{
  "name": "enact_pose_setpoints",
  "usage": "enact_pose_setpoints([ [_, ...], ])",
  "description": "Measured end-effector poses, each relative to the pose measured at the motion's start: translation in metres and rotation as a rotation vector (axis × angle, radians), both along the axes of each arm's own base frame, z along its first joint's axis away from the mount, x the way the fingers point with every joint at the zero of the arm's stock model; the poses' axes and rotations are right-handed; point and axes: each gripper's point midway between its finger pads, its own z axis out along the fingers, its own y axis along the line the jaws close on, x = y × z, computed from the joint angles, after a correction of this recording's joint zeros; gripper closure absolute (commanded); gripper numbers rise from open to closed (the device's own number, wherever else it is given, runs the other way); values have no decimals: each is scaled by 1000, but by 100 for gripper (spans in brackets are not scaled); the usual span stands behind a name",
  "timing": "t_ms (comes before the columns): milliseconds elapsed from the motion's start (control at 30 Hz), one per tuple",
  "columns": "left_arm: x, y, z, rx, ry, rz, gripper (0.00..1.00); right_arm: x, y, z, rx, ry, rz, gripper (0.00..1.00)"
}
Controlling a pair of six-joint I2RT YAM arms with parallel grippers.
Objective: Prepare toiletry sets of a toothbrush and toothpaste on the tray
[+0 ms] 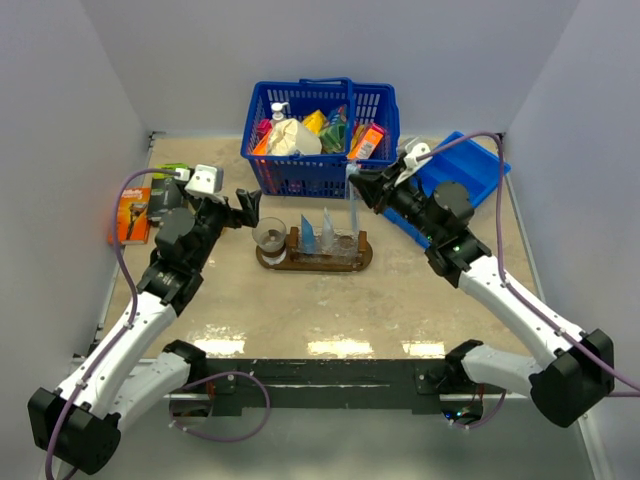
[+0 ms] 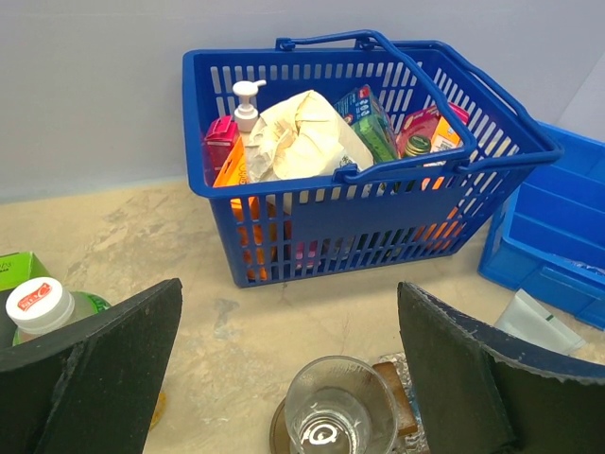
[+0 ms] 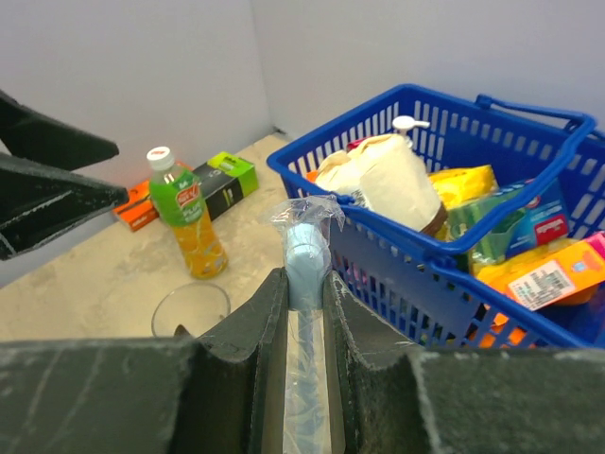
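Note:
The dark oval tray (image 1: 315, 268) lies in front of the basket, carrying clear glass cups (image 1: 270, 237) and two upright toothpaste tubes (image 1: 318, 234), one blue and one whitish. My right gripper (image 1: 362, 183) (image 3: 304, 284) is shut on the top of a wrapped pale-blue toothbrush (image 1: 352, 215) (image 3: 307, 260), which hangs upright over the tray's right end. The left gripper (image 1: 245, 205) (image 2: 288, 307) stands wide open just above and left of the tray's left cup (image 2: 338, 416), with nothing between its fingers.
A blue basket (image 1: 320, 135) (image 2: 359, 180) full of toiletries stands right behind the tray. At the back right sits a blue bin (image 1: 460, 180) (image 2: 558, 246). A juice bottle (image 3: 186, 213), a green box (image 3: 219, 180) and an orange pack (image 1: 132, 218) lie at the left.

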Motion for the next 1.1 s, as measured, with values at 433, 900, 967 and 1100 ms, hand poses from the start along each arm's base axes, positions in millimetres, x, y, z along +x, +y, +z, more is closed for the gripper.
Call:
enact_pose_setpoints([
  [433, 2, -1, -5, 6, 13, 0, 0, 5, 32, -37, -61, 34, 60, 100],
  [900, 3, -1, -7, 8, 19, 0, 0, 11, 36, -66, -98, 42, 56, 100],
  [967, 3, -1, -7, 8, 18, 0, 0, 13, 37, -68, -99, 44, 57, 100],
  [1100, 3, -1, -7, 13, 17, 1, 0, 16, 38, -75, -103, 50, 56, 100],
])
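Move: The wrapped toothbrush already hangs from the right fingers. The rack's open slot beside the white tube lies about 30 cm below that hand, some 3 cm ahead and 3 cm left. The white tube stands roughly 3 cm left of the slot and level with it; the blue tube is another 5 cm left. The glass is about 17 cm left of the slot, also level. From the left hand the slot is some 21 cm right, 4 cm ahead and 25 cm below. The wrapped toothbrush, still pinched upright near its top in the shut right fingers, is lowered about 7 cm towards the rack, lower end first. The right hand also shifts some 4 cm to its left, nearly all of it in the first half, then goes on sinking almost straight down, tilting only slightly. ##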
